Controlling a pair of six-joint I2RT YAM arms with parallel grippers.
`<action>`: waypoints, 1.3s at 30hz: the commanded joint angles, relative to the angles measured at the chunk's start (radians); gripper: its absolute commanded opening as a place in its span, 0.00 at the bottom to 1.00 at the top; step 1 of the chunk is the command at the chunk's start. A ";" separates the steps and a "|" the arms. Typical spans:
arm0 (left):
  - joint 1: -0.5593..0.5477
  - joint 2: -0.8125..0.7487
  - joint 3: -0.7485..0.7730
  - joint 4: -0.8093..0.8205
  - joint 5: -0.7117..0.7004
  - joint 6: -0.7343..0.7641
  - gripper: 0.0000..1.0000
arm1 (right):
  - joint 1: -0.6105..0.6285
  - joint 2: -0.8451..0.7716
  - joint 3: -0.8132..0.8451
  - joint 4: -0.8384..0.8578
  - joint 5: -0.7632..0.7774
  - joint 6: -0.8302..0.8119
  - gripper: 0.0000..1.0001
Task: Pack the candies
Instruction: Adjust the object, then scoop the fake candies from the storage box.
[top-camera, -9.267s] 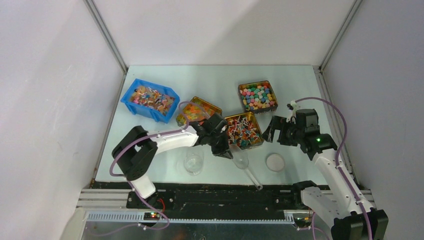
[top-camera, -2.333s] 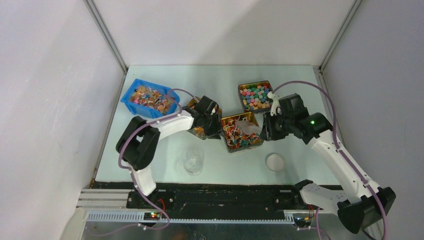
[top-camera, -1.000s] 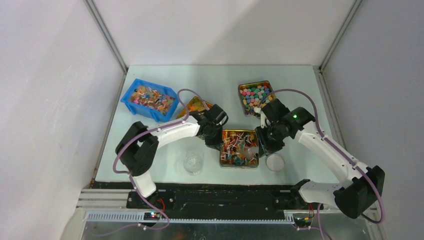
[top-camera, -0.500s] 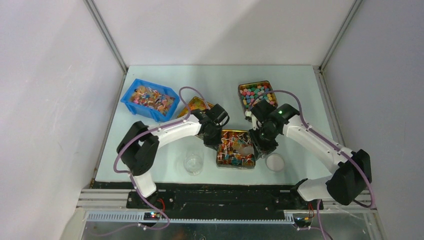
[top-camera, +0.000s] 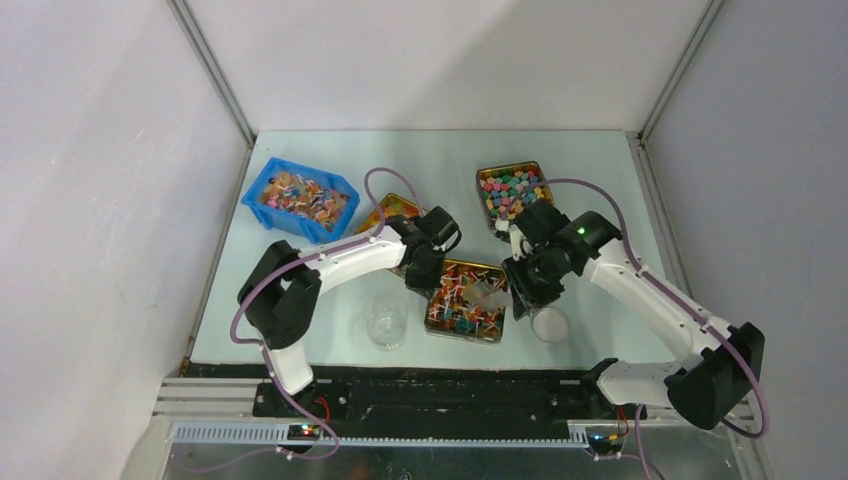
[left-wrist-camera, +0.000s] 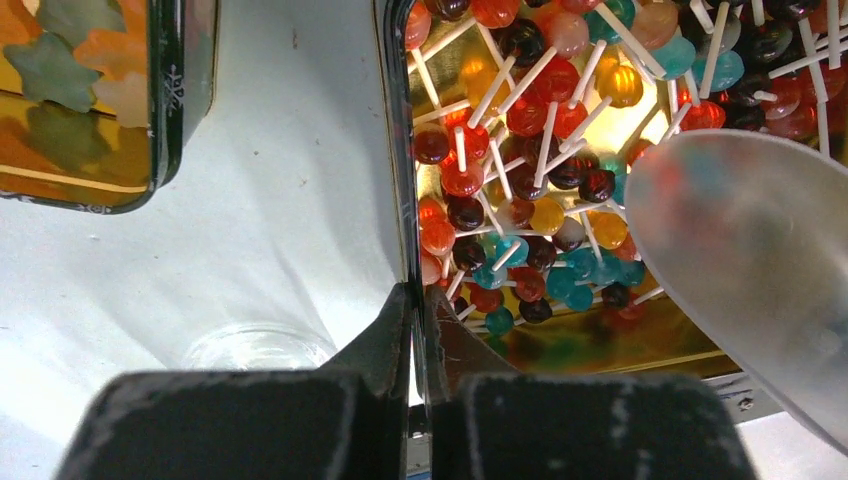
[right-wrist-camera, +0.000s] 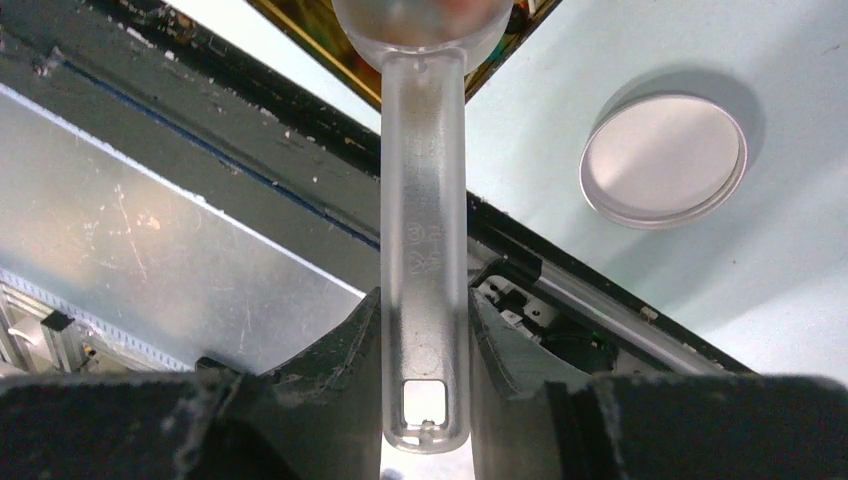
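Observation:
The candies (top-camera: 458, 303) (left-wrist-camera: 520, 180), small lollipops with red, blue, orange and dark heads on white sticks, fill a gold tin (top-camera: 470, 335) near the table's front. My left gripper (top-camera: 424, 277) (left-wrist-camera: 420, 296) is shut on the tin's left wall (left-wrist-camera: 396, 150). Over the tin's right side hangs a clear plastic scoop (top-camera: 490, 293) (left-wrist-camera: 750, 250), its bowl above the candies. My right gripper (top-camera: 520, 287) (right-wrist-camera: 425, 300) is shut on the scoop's handle (right-wrist-camera: 425, 200). What lies in the bowl cannot be made out.
An open glass jar (top-camera: 387, 326) (left-wrist-camera: 255, 347) stands left of the tin, and its round lid (top-camera: 550, 323) (right-wrist-camera: 665, 155) lies to the right. Behind are a tin of star sweets (top-camera: 392, 212) (left-wrist-camera: 90, 100), a tin of coloured sweets (top-camera: 514, 190) and a blue bin (top-camera: 300, 198).
The lollipop tin has slid and turned a little toward the left and the front edge. The right arm has swung with the scoop, which stays over the tin's right side.

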 joint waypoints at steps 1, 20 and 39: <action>-0.007 -0.019 0.037 0.006 -0.020 0.080 0.08 | 0.010 -0.036 0.040 -0.043 -0.042 -0.039 0.00; 0.043 -0.116 -0.144 0.163 0.110 0.022 0.33 | 0.076 0.074 0.071 -0.153 -0.069 -0.029 0.00; 0.047 -0.101 -0.144 0.218 0.144 -0.037 0.32 | 0.095 0.320 0.079 -0.018 0.008 -0.006 0.00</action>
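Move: The left fingers are shut on the left wall of the lollipop tin, whose middle lies about 7 cm to their right, level fore and aft and some 3 cm below. From this hand the gummy tin is about 12 cm ahead and 6 cm left, and the glass jar about 5 cm back and 9 cm left. From the right hand, gripping the scoop, the lollipop tin's middle is roughly 10 cm left, 4 cm ahead and 12 cm below; the lid lies some 7 cm right, level fore and aft, 14 cm below. Letting go of the tin's left wall, the left fingers open about a third and stay astride it, the hand only shifting about a centimetre back and partly returning. The right hand, keeping its grip on the scoop handle, draws back about 3 cm, then sinks about 4 cm while easing forward and left, its fingertips tilting some 15 degrees towards the base, to bring the scoop bowl down into the lollipops. ##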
